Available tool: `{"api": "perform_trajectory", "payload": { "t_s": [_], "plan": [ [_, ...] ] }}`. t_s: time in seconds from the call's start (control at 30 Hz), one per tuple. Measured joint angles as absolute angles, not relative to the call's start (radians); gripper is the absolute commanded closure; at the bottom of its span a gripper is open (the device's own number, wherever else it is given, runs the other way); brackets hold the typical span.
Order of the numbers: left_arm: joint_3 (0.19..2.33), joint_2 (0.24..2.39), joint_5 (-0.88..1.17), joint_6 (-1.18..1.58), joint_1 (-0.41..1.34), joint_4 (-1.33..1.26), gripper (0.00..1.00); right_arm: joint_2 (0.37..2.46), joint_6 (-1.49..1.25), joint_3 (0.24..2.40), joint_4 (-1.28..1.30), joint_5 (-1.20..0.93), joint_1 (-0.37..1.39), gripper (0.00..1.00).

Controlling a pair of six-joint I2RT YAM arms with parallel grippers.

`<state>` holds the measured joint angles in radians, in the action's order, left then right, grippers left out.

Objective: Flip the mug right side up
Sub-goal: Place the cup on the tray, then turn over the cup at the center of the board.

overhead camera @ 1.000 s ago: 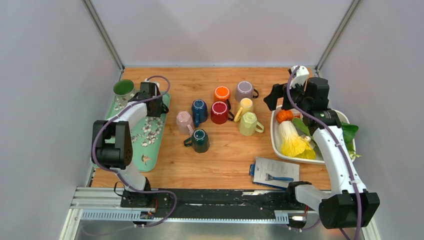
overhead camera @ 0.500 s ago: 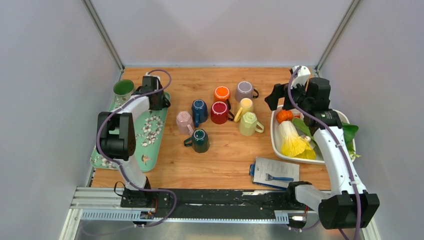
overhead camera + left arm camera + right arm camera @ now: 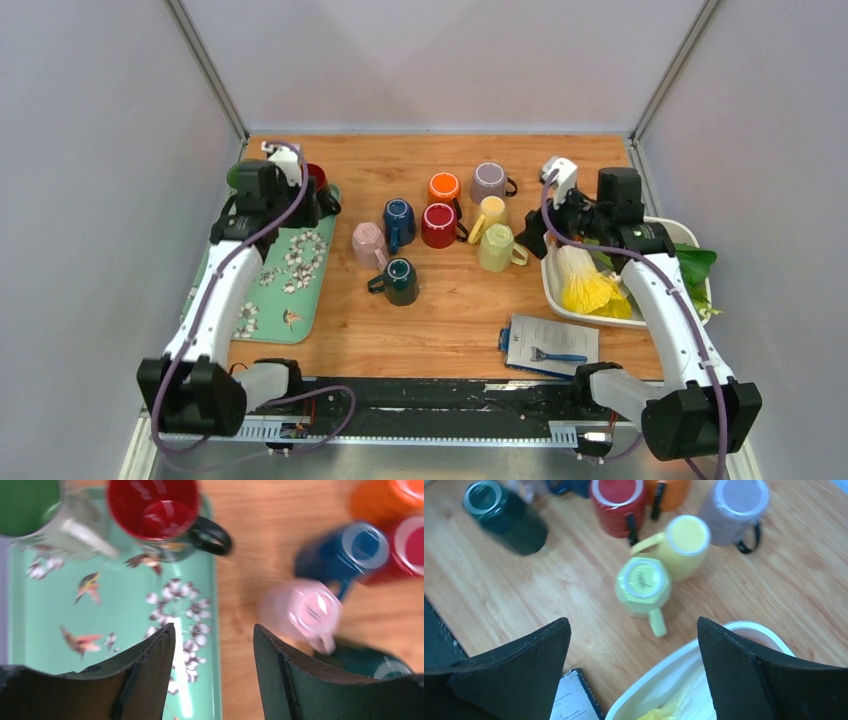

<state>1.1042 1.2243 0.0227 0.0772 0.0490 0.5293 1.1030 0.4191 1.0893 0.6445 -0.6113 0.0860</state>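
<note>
A dark mug with a red inside (image 3: 316,177) (image 3: 152,509) stands upright at the back of the teal tray (image 3: 262,300) (image 3: 60,605). My left gripper (image 3: 268,205) (image 3: 215,635) hangs open just in front of it, holding nothing. Several mugs sit upside down mid-table: pink (image 3: 368,243) (image 3: 300,611), blue (image 3: 398,222), dark green (image 3: 400,281), red (image 3: 438,225), orange (image 3: 443,187), purple (image 3: 489,181), yellow (image 3: 490,212) and light green (image 3: 497,247) (image 3: 643,585). My right gripper (image 3: 532,235) (image 3: 634,630) is open, above the table just right of the light green mug.
A green-lined mug (image 3: 240,176) (image 3: 25,502) stands upright on the tray's back left corner. A white tub (image 3: 549,270) (image 3: 664,680) of vegetables sits at the right. A notebook (image 3: 550,342) with a razor lies near the front edge.
My left gripper has drawn back off the red-lined mug, which now shows upright on the tray. My right gripper has swung left and nearer, toward the light green mug.
</note>
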Motion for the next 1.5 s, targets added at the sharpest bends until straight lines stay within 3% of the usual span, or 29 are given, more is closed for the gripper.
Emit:
{"api": "perform_trajectory", "payload": {
  "t_s": [0.27, 0.37, 0.57, 0.87, 1.23, 1.5],
  "plan": [
    [0.826, 0.917, 0.574, -0.305, 0.062, 0.59, 0.35, 1.156, 0.664, 1.06, 0.731, -0.626, 0.419, 0.0],
    [0.777, 0.899, 0.664, -0.438, 0.119, 0.636, 0.36, 1.197, 0.719, 1.059, 0.74, -0.617, 0.53, 0.0],
    [0.677, 0.945, 0.679, -0.585, 0.274, 0.62, 0.38, 1.275, 0.751, 1.067, 0.731, -0.602, 0.612, 0.0],
    [0.633, 1.1, 0.601, -0.602, 0.335, 0.404, 0.41, 1.295, 0.75, 1.068, 0.68, -0.584, 0.694, 0.0],
    [0.633, 1.262, 0.526, -0.658, 0.428, 0.291, 0.59, 1.28, 0.746, 1.023, 0.649, -0.546, 0.704, 0.0],
    [0.635, 1.292, 0.459, -0.647, 0.452, 0.212, 0.99, 1.261, 0.747, 1.01, 0.646, -0.532, 0.704, 0.0]
  ]
}}
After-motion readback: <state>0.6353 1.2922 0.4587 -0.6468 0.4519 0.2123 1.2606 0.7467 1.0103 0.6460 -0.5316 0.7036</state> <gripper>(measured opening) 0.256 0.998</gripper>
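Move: For the left hand, the dark green mug stands base up, some 9 cm back, 22 cm to the right and 16 cm down, its handle towards this hand. At a similar depth below, the pink mug is level with the hand and 14 cm right, the blue mug 5 cm ahead and 21 cm right. From the right hand, the dark green mug lies 8 cm back, 28 cm left, 16 cm below; the light green mug about 2 cm ahead, 5 cm left. The left hand swings right and back from the mugs on the tray, turning nearly 70 degrees clockwise and sinking about 15 cm, then comes some 5 cm forward again and narrows its half-open fingers to pinch the dark green mug's handle. Meanwhile the right hand, still wide open, sweeps about 14 cm left, also back and down, towards the mug's other side, turning some 45 degrees counter-clockwise and stopping short of touching it. ##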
